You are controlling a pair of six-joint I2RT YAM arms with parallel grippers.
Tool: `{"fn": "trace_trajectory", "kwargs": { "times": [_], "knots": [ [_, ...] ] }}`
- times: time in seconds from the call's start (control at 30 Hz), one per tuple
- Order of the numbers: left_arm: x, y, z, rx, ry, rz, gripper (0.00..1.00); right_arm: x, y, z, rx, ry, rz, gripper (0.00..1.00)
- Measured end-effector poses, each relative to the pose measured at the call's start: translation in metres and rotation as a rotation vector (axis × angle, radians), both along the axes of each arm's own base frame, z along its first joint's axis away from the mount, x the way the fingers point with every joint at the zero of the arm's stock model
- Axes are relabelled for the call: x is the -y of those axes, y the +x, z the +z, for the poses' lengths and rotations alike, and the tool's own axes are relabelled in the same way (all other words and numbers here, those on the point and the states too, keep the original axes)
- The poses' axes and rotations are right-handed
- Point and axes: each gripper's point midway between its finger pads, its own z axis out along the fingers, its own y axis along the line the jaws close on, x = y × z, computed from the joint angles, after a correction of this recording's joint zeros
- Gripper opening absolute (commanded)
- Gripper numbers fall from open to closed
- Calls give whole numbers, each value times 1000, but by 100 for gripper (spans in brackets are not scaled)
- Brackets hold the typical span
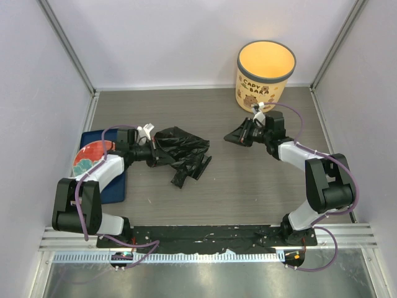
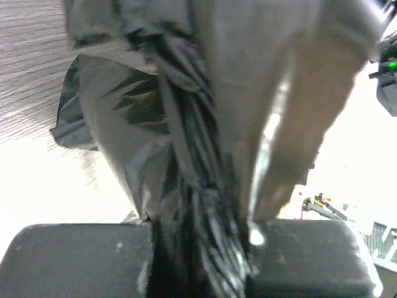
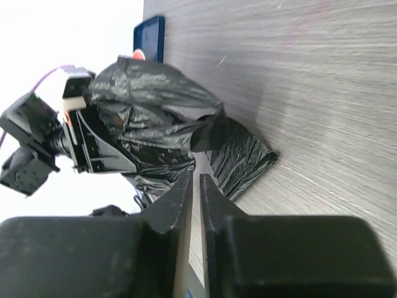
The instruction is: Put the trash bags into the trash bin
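A crumpled black trash bag [image 1: 183,149] lies on the wooden table left of centre, with a flatter folded part [image 1: 193,170] at its near right. My left gripper [image 1: 159,155] is shut on the bag's left edge. In the left wrist view the bunched black film [image 2: 186,186] runs down between the jaws of this gripper [image 2: 198,248]. The cream-yellow trash bin [image 1: 265,73] stands upright at the back right. My right gripper [image 1: 238,136] hovers in front of the bin, right of the bag. It [image 3: 195,181] is shut with nothing between its fingers.
A blue tray [image 1: 118,186] with a red patterned plate [image 1: 90,158] lies at the left wall, under my left arm. Grey enclosure walls stand on three sides. A metal rail [image 1: 205,236] runs along the near edge.
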Motion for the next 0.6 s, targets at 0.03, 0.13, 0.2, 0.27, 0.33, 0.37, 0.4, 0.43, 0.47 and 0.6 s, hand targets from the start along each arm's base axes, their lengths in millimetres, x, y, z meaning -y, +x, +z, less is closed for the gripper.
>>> {"fn": "trace_trajectory", "kwargs": {
  "times": [0.03,0.13,0.2,0.27,0.33,0.37,0.4,0.43,0.47,0.6],
  "knots": [
    [1,0,2,-2,-11,-4,0,-5,-4,1,1,2,22,55],
    [9,0,8,7,-59,-24,0,-28,-24,-4,-23,9,90,70],
    [14,-1,11,5,-84,-46,0,-45,-40,-8,-25,14,143,72],
    [17,-5,11,-3,-106,-72,0,-60,-54,-14,-42,19,197,75],
    [18,-10,10,-7,-113,-102,0,-65,-55,-20,-58,31,218,78],
    [19,-14,10,-4,-113,-121,0,-66,-51,-25,-67,38,215,82],
    [19,-18,10,-3,-114,-141,0,-66,-46,-29,-81,46,207,82],
    [19,-21,10,1,-114,-161,0,-66,-42,-34,-97,57,200,82],
    [19,-24,10,5,-113,-182,0,-67,-38,-36,-104,67,194,83],
    [19,-32,13,34,-106,-275,0,-74,-20,-36,-117,132,187,83]
  ]
}}
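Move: The nearest loose edge of the black trash bag lies about 7 cm to the right hand's left, some 2 cm back and 4 cm lower; the left hand already pinches the bag's other side, and from there that edge is some 13 cm to its right and 4 cm ahead, at about its height. The trash bin stands roughly 20 cm ahead of the right hand and 14 cm to its right. The blue tray lies about 23 cm to the left hand's left, level with it but some 12 cm lower. The left fingers keep their pinch on the bag, drawing it back about 3 cm and slightly right and up while turning some 15 degrees clockwise. The right hand's shut fingers open wide as it swings left and back to the bag's loose edge, then comes forward a little and sinks, ending about 7 cm farther left and 4 cm lower, turned slightly counter-clockwise, with the edge in front of its open jaws. ##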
